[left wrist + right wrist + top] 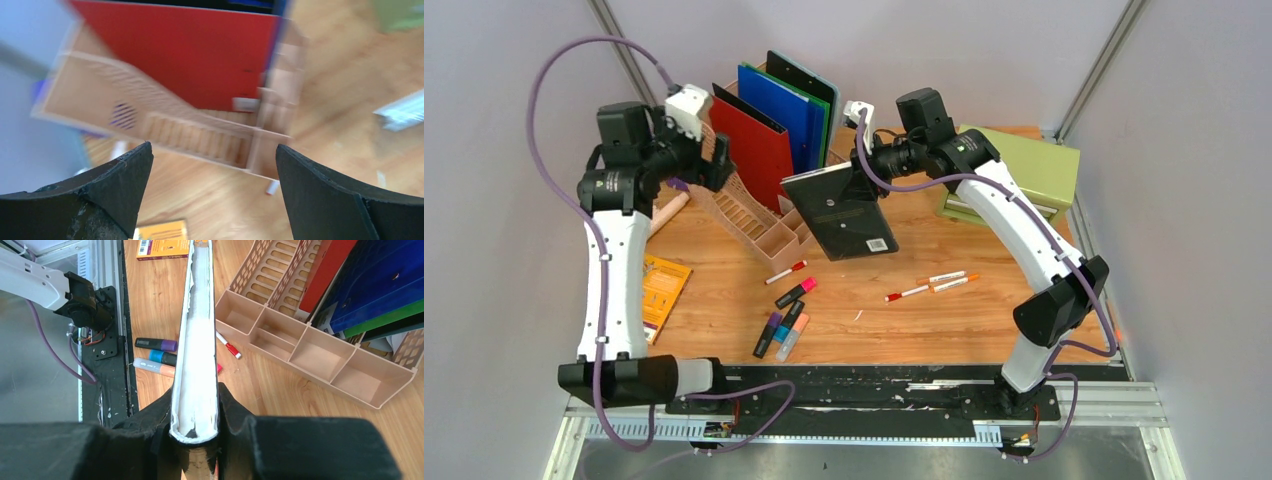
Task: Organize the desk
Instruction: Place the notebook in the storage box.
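The desk (944,330) is a wood-grain tabletop. Above its middle my right gripper (861,168) is shut on a black book (844,212), which hangs tilted off the wood. In the right wrist view the fingers (195,392) clamp the book's spine end, and its white page edge (197,315) runs away from the camera. My left gripper (711,158) hovers open at the left end of a beige desk organizer (764,225). Nothing lies between its fingers (213,147). A red folder (190,55) stands in the organizer (190,135) ahead of them.
Blue and green folders (789,105) stand behind the red one. Several highlighters (782,330), a red pen (786,272) and three more pens (934,285) lie loose at the front. An orange booklet (662,290) lies at the left, a green drawer cabinet (1014,170) at the back right.
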Robot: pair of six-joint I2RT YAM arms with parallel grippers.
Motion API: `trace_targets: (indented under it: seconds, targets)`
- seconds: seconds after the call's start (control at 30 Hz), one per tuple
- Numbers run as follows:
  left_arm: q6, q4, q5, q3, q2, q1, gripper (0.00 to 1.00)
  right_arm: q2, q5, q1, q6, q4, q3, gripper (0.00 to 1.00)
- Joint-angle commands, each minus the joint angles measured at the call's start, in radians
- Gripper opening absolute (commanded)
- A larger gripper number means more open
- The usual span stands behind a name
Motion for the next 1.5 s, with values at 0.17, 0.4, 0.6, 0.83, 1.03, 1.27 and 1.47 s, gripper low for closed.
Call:
trace_targets:
  seconds: [0.17, 0.4, 0.6, 0.83, 1.03, 1.27, 1.47]
  targets:
    - [-0.078, 0.165, -0.351, 0.172, 0.168, 0.172, 1.00, -0.074, -0.032, 0.000, 0.065, 0.093, 0.034, 0.00]
    - [-0.134, 0.290, -0.417, 0.238, 0.336, 0.188, 1.00, -0.077, -0.047, 0.000, 0.070, 0.106, 0.000, 0.00]
    - [-0.148, 0.327, -0.437, 0.294, 0.477, 0.188, 1.00, -0.091, -0.039, -0.001, 0.066, 0.108, -0.026, 0.00]
    - [-0.173, 0.326, -0.361, 0.207, 0.492, 0.188, 0.95, -0.097, -0.013, -0.002, 0.060, 0.111, -0.038, 0.00]
    - [-0.302, 0.407, -0.221, -0.006, 0.398, 0.188, 0.82, -0.075, 0.063, -0.002, 0.081, 0.122, 0.012, 0.00]
    - [-0.450, 0.492, -0.157, -0.189, 0.274, 0.188, 0.79, -0.032, 0.170, -0.003, 0.096, 0.164, 0.107, 0.00]
    - [-0.494, 0.504, -0.107, -0.266, 0.221, 0.183, 0.77, 0.031, 0.197, -0.006, 0.073, 0.206, 0.169, 0.00]
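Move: The storage box, its upright left wall ahead, stands about 14 cm ahead of the left hand, 10 cm to its left and 18 cm lower. From that wall the orange box lies 27 cm nearer and 5 cm farther left, and the white tube 8 cm nearer and 8 cm farther left. From the right hand, which already holds the notebook, the storage box's middle is some 17 cm ahead, 23 cm left and 20 cm down; the red folder stands there too, its middle about 12 cm below the hand. The red-capped marker is 5 cm back, 14 cm left. The right hand keeps its pinch on the notebook, nearly still at first, then carries it about 4 cm forward and as much up towards the storage box. The empty left hand swings some 16 cm forward and left, turning about 30 degrees counter-clockwise, sinks about 13 cm to the box's left wall and draws back 6 cm or so to the rear and right, its wide-open fingers narrowing a little. ##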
